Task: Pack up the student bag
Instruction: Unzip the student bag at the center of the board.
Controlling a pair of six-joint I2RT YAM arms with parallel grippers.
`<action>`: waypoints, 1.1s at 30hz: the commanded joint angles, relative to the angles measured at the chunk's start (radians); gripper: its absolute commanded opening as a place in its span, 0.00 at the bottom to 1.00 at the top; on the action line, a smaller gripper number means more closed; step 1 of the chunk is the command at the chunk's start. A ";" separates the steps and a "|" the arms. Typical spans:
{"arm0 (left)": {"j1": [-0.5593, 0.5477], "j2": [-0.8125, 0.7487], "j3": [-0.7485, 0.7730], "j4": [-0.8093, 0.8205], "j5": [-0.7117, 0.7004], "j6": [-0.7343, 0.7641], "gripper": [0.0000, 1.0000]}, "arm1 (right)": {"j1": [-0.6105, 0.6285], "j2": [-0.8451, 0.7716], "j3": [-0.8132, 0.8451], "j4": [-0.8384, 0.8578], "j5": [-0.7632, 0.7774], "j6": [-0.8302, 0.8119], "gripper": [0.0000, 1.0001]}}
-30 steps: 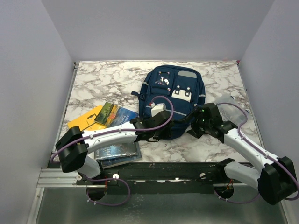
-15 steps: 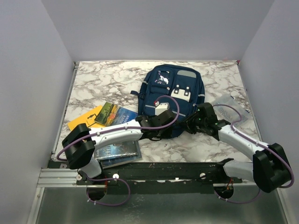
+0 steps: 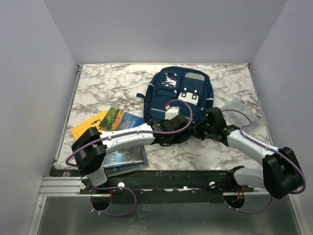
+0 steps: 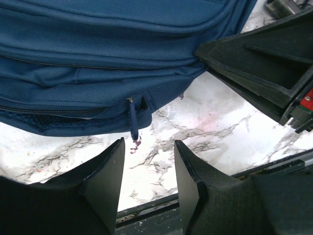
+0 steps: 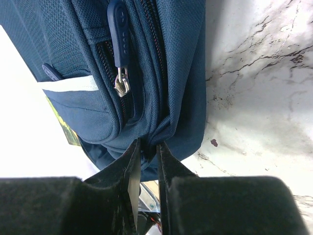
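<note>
The student bag (image 3: pixel 181 93), navy with white buckle clips, lies flat in the middle of the marble table. At its near right corner my right gripper (image 3: pixel 198 129) is shut on a fold of the bag's fabric (image 5: pixel 166 58), the jaws (image 5: pixel 149 147) pinching the seam just below a zipper pull (image 5: pixel 119 34). My left gripper (image 3: pixel 168 137) hangs at the bag's near edge. In the left wrist view its jaws (image 4: pixel 146 144) stand open over bare marble with nothing between them. A small blue zipper pull (image 4: pixel 133 122) dangles from the bag (image 4: pixel 98 49) just above the left fingertip.
Books lie at the near left: a yellow one (image 3: pixel 90 125), one with a landscape cover (image 3: pixel 120 120) and a dark one (image 3: pixel 122 157) under my left arm. A clear plastic item (image 3: pixel 239 108) sits at the right. The black front rail (image 3: pixel 171 178) borders the near edge.
My right gripper closed from wide open onto the bag's near right corner. The bag slid slightly toward the back. My left arm moved only slightly at the bag's near edge.
</note>
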 commanded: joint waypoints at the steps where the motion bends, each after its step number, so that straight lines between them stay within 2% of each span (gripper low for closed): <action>1: -0.001 -0.013 -0.011 -0.030 -0.075 0.004 0.50 | -0.002 -0.018 0.012 0.015 0.010 -0.003 0.18; 5: -0.001 0.017 0.004 -0.029 -0.065 0.027 0.49 | -0.002 -0.023 0.002 0.028 0.007 -0.002 0.16; 12: -0.001 0.067 0.036 -0.027 -0.102 0.058 0.36 | -0.002 -0.019 0.008 0.020 0.007 -0.021 0.13; 19: 0.002 0.104 0.053 -0.023 -0.132 0.083 0.29 | -0.001 -0.041 0.003 0.010 0.017 -0.055 0.14; 22: 0.010 0.107 0.054 -0.013 -0.145 0.116 0.19 | -0.001 -0.047 -0.003 0.027 -0.003 -0.129 0.28; 25: 0.014 0.065 0.017 0.058 -0.100 0.158 0.00 | 0.001 -0.067 0.004 -0.015 0.006 -0.210 0.37; 28: 0.014 0.017 -0.050 0.173 -0.008 0.203 0.00 | 0.002 -0.106 -0.005 -0.058 0.052 -0.237 0.43; 33: 0.014 -0.025 -0.085 0.262 0.130 0.227 0.00 | 0.010 -0.126 -0.034 -0.027 0.005 -0.189 0.45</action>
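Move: The left hand, open, has the blue pull of the student bag's lower zipper about 2 cm ahead, 1 cm to its left and 2 cm below. The bag fold that the right fingers already pinch is some 6 cm ahead, 5 cm to the right and 3 cm below that left hand. From the right hand the blue pull lies roughly 4 cm back, 6 cm left and about level; a silver zip slider sits around 5 cm ahead, 1 cm left, at similar height. Down about 2.5 cm, while easing forward some 2 cm and slightly left, the left hand comes onto the blue zipper pull and shuts its fingers on it, then starts back a little, turning clockwise. The right hand keeps pinching the bag's fold at first, then opens, lets go and lifts about 2 cm, its fingers tilting outward. ##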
